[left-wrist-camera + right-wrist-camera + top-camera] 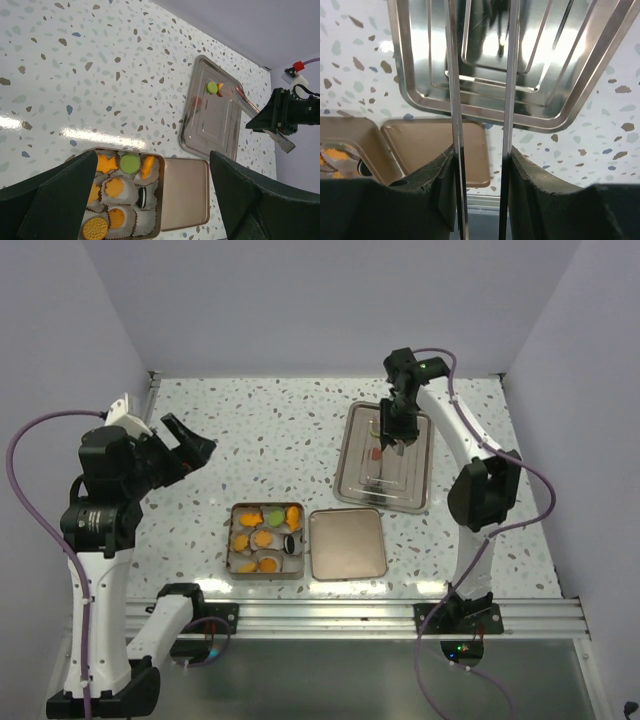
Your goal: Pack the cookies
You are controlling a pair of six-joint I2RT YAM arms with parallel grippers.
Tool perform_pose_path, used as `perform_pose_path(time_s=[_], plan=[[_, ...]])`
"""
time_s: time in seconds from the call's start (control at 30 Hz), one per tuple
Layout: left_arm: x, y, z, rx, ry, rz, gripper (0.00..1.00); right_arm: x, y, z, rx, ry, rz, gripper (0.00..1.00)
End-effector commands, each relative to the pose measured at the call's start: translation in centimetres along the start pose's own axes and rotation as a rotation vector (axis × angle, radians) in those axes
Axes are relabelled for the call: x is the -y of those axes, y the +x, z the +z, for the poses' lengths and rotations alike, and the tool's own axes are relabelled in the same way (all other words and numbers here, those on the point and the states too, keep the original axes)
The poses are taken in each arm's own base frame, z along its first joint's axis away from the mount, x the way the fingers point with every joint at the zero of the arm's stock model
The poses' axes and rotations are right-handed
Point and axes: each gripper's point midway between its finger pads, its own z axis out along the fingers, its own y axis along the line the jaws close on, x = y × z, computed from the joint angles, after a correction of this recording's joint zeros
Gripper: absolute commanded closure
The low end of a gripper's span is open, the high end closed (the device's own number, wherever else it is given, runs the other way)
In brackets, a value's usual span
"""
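Note:
Several cookies point(114, 188), mostly orange, plus one green point(129, 162) and one black, sit in white paper cups inside an open tin point(232, 540). A green cookie point(212, 87) and an orange-pink one point(221, 90) lie at the far end of the steel tray point(187, 135). My right gripper point(481, 155) hangs over this tray and is shut on metal tongs point(245, 102). The tongs' tips reach the orange-pink cookie; whether they pinch it I cannot tell. My left gripper point(152, 195) stands wide open and holds nothing, raised at the left above the tin.
The tin's lid point(347, 543) lies flat just right of the tin point(161, 200), near the table's front edge. The steel tray point(347, 475) sits at the back right. White walls close the table on three sides.

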Motion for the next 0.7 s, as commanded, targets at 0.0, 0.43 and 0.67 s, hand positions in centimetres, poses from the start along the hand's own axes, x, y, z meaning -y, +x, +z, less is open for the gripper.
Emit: perform_pose_path(time_s=[0.0,0.43,0.67], plan=[[0.5,-0.1,-0.5,0.014,0.021,-0.002,0.0,-0.2,5.1,-4.6,-0.077,-0.022,-0.018,0.61],[0.4,0.4,-1.1,0.01,0.024,0.002,0.0,-11.7,18.2,-10.2,-0.113,-0.307,-0.256,0.64],[0.2,0.7,-1.5,0.014,0.024,0.003,0.0,-14.3,26.0,-11.3,-0.182,-0.455,-0.323,0.65]])
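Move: The right gripper already holds the tongs with the pink cookie in their tips, over the serving tray. The box's empty near-right slot lies about 25 cm back and 27 cm left of that gripper, some 14 cm below. The black-and-white cookie is 5 cm beyond the slot, an orange cookie 6 cm left of it; the flat lid's middle is 5 cm farther out and 13 cm right of it. From the left gripper the slot is about 10 cm back, 22 cm right, 33 cm below. Swing the right gripper quickly back about 25 cm, veering left some 13 cm as you go and rising about 5 cm, from above the serving tray to over the flat lid, so the tong tips near the box's right side. Turn it roughly 25 degrees counter-clockwise with its left side tipping up, and keep the fingers clamped on the tongs. ##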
